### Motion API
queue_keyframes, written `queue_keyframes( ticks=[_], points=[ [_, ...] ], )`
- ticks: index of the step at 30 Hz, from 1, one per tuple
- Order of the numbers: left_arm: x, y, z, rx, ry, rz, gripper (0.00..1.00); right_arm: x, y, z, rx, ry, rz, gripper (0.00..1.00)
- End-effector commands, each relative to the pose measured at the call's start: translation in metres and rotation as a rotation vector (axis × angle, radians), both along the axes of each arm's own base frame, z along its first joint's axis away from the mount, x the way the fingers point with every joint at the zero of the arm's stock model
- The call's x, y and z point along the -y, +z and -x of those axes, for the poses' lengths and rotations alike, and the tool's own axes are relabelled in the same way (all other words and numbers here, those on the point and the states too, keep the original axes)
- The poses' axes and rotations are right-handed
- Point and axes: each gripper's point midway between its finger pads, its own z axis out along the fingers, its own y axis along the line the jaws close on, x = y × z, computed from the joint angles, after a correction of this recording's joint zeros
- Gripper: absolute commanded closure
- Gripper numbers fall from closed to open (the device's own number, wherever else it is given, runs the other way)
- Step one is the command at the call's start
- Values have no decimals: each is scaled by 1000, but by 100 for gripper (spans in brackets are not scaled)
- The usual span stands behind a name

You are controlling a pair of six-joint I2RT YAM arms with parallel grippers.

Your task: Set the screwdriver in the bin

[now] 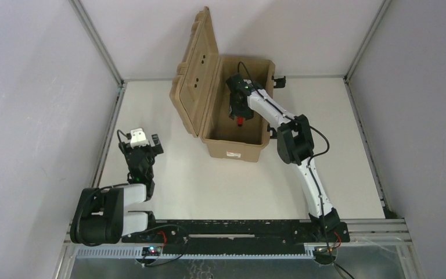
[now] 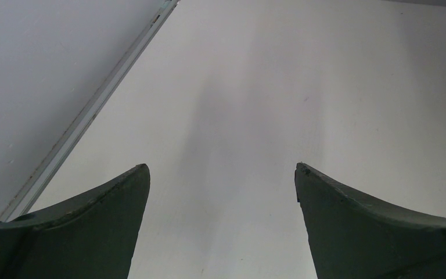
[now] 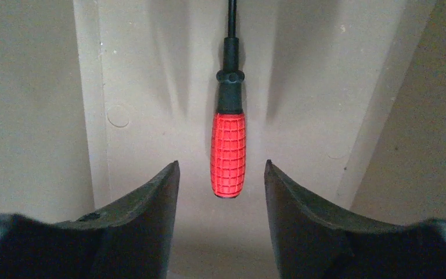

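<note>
The screwdriver [image 3: 227,154], red gridded handle and thin dark shaft, lies on the floor of the tan bin [image 3: 151,87] in the right wrist view, its handle end between my right fingertips with a gap on each side. My right gripper [image 3: 221,165] is open and touches nothing. From above, the right gripper [image 1: 240,118] hangs inside the bin [image 1: 235,149], whose ribbed lid stands open to the left, and a bit of red screwdriver [image 1: 241,121] shows below it. My left gripper [image 1: 143,143] is open over bare table at the left, far from the bin; the left gripper [image 2: 222,167] is empty.
The bin's open lid [image 1: 194,72] leans up on the bin's left side. A metal rail [image 2: 87,116] and the enclosure wall run close along the left gripper's left. White table [image 1: 348,151] spreads around the bin.
</note>
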Motion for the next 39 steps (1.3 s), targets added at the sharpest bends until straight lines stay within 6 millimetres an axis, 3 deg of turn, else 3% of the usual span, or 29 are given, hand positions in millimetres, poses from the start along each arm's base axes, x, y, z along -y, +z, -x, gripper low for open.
queue_keyframes(
  ticks=[1,5,8,10,13,20,27,31,39],
  points=[
    [0,31,-14,98,-4,2,0,-2,95,-5,168,26,-51,36],
    [0,31,-14,98,-4,2,0,7,165,5,286,79,-72,27],
    [0,31,-14,99,-4,2,0,28,207,17,362,93,-49,18],
    [0,31,-14,98,-4,2,0,51,222,22,389,85,-2,3],
    [0,31,-14,99,-4,2,0,95,237,28,412,58,93,1],
    [0,31,-14,98,-4,2,0,224,245,41,404,-86,212,0],
    [0,31,-14,98,-4,2,0,321,255,62,443,-223,172,0],
    [-1,31,-14,98,-3,2,0,343,257,72,465,-255,193,0],
    [0,31,-14,98,-4,2,0,344,260,74,476,-251,183,0]
  ],
)
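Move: The already released screwdriver lies on the bin floor between and just under the right fingers, its middle about 2 cm ahead, straight in line and 2 cm down. The near latch stands some 10 cm to the hand's right, 5 cm back and 12 cm higher; the far latch is 11 cm right, 10 cm ahead, at the same height. From the left hand the screwdriver lies roughly 33 cm right, 12 cm ahead and 8 cm below. Right fingers open wide as the hand lifts some 25 cm out of the bin, then swings 35 cm right. ##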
